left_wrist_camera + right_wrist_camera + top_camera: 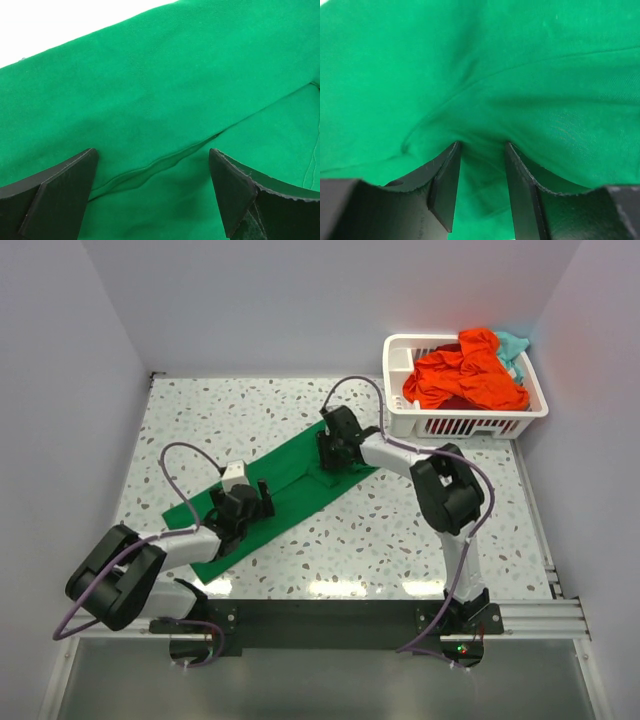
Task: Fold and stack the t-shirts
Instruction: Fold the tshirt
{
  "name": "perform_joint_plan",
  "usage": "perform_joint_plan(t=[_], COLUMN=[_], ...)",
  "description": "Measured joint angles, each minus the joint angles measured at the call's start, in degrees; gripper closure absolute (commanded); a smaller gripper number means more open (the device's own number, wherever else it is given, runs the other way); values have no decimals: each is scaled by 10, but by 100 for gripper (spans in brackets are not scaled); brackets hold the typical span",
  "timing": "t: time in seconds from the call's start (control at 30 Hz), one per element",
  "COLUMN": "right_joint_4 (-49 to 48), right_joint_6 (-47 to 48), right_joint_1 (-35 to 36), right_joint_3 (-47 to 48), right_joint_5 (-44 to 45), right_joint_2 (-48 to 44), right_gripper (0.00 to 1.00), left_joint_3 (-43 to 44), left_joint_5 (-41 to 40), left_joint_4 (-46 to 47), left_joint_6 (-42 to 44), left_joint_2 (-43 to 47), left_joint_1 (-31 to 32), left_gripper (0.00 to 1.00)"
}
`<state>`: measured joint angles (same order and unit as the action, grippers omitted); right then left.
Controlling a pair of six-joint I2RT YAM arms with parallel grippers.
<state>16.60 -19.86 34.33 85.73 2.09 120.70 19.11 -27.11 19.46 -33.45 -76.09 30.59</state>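
Note:
A bright green t-shirt lies folded into a long diagonal strip on the speckled table. My left gripper hovers over its lower left part, open wide. In the left wrist view the left gripper has a folded edge of the green cloth running between its fingers. My right gripper is at the strip's upper right end. In the right wrist view the right gripper has its jaws partly apart, tips pushed into the green cloth, which bulges over them. An orange-red t-shirt and a teal one lie in the basket.
The white slotted basket stands at the back right corner of the table, close behind the right arm's elbow. Grey walls close in the table on three sides. A metal rail runs along the near edge.

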Motion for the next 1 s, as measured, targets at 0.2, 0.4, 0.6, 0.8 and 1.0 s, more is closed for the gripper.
perform_joint_plan(t=[0.2,0.4,0.6,0.8,1.0], right_joint_4=[6,28,87,132,150], right_joint_6=[-2,5,29,47,64], right_joint_1=[-5,-17,-26,-38,-46], right_joint_3=[60,131,266,391,438], right_joint_5=[23,51,96,104,81], right_joint_2=[41,85,162,233,258], right_gripper=[56,55,54,52,52], left_joint_3=[-2,2,28,56,71], left_joint_5=[3,22,53,90,131], left_joint_4=[54,125,145,143,133], left_joint_6=[0,-17,-52,-75,-78], left_joint_2=[-31,-71,-100,-120,-124], left_joint_1=[15,64,134,181,195], left_gripper=[3,3,3,3,2])
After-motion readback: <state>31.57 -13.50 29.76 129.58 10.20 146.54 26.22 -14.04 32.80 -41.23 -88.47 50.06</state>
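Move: The folded green t-shirt lies aslant under both open grippers, its middle about 7 cm right of the left hand, level with it fore and aft, and just under finger height; from the right hand that middle is some 20 cm left and 15 cm back. Its near end lies roughly 18 cm left and 16 cm back of the left hand. Its far end is about 4 cm ahead and 6 cm right of the right hand, with the basket's middle 25 cm ahead and 44 cm right. Both hands stay down on the t-shirt and swing it round: the left, fingers still wide open on the cloth, sweeps some 18 cm to the right with a slight drift back late on, rolling its left side down and turning about 25 degrees clockwise. At the same time the right, its fingers kept about half open on the far part, pushes the cloth some 13 cm straight forward, staying level and slowing to a stop just before the left does. ##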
